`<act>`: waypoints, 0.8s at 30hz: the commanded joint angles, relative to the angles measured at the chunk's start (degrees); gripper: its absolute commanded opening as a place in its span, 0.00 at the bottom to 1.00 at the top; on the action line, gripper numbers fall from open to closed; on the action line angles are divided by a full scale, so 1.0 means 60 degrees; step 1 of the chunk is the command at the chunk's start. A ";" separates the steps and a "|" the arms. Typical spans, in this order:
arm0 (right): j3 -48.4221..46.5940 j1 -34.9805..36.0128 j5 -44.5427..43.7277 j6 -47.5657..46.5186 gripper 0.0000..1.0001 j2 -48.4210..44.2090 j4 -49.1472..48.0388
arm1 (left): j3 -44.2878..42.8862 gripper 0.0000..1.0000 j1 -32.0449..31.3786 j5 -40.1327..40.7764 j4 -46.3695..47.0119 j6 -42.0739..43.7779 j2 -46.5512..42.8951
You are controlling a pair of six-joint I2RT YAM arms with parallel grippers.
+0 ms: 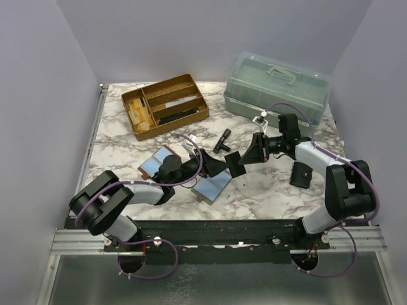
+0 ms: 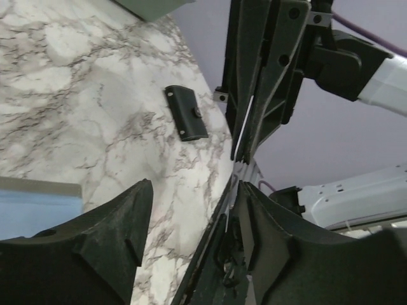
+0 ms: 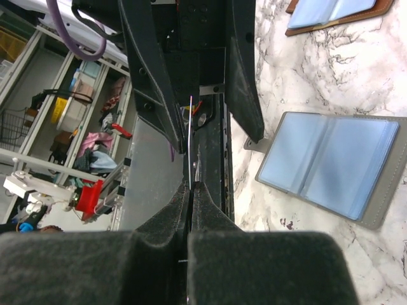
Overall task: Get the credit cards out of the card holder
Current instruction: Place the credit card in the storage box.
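Note:
My right gripper (image 1: 245,157) (image 3: 191,188) is shut on a thin credit card (image 3: 189,141) held edge-on above the table. My left gripper (image 1: 229,166) (image 2: 194,213) meets it from the other side. Its jaws stand apart, astride the card (image 2: 240,149), which runs close along the right-hand finger (image 2: 273,241). A grey card holder (image 1: 212,185) (image 3: 334,168) lies spread open on the marble just below the two grippers, light-blue pockets facing up. A brown card holder (image 1: 158,162) (image 3: 331,13) lies open to its left.
A wooden divided tray (image 1: 165,105) stands at the back left and a green lidded box (image 1: 278,86) at the back right. A small black pouch (image 1: 301,175) (image 2: 186,113) lies by the right arm. A black tool (image 1: 224,138) lies mid-table.

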State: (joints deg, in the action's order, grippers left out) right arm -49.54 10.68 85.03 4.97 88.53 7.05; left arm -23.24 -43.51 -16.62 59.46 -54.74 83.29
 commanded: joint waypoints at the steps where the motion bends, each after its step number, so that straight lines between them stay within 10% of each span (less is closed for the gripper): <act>1: 0.0138 -0.0007 0.0353 0.0218 0.00 0.0163 -0.0310 | -0.0355 0.56 -0.0081 -0.0703 0.2079 -0.0596 0.0762; 9: 0.0142 -0.0007 0.0207 0.0254 0.00 0.0115 -0.0340 | -0.0650 0.00 -0.0103 -0.1322 0.3452 -0.1233 0.1805; 12: 0.0144 -0.0007 0.0055 0.0182 0.00 0.0078 -0.0294 | -0.0593 0.00 -0.0099 -0.1340 0.3603 -0.1328 0.1910; 17: -0.0401 -0.0007 -0.0806 -0.0690 0.41 -0.0017 0.0844 | -0.0194 0.00 0.0389 -0.1281 0.3035 -0.1123 0.1425; 20: -0.0843 -0.0258 -0.1639 -0.1558 0.60 -0.0234 0.1983 | -0.0247 0.00 0.1386 -0.1502 0.0315 -0.0451 0.0357; 24: -0.0361 -0.0878 -0.2447 -0.1145 0.76 -0.1147 0.1302 | -0.2358 0.00 0.2119 0.0540 -0.7360 0.3048 -0.1666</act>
State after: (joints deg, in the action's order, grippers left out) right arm -52.31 8.54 77.52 -0.23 87.05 13.67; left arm -26.04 -34.81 -23.68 58.48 -56.58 84.71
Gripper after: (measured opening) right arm 0.716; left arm 0.017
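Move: The right hand already grips the black card by its right edge, the card's middle about 4 cm to that hand's left. From the open left hand, the same card lies roughly 5 cm to the right, level in height. The open blue card holder is on the table some 5 cm back, 3 cm left and 14 cm below the left hand; the black T-shaped tool stands about 13 cm ahead, 1 cm right and 15 cm below. The left fingers shut on the card's free left edge as that hand edges about 2 cm right and 2 cm up, rolling some 10 degrees. Only then do the right fingers open and let go. The left hand next swings forward and left, nearly 5 cm each way from the pinch at first count, rolling back and sinking slightly towards the wooden tray, while the right eases forward about 2 cm. ##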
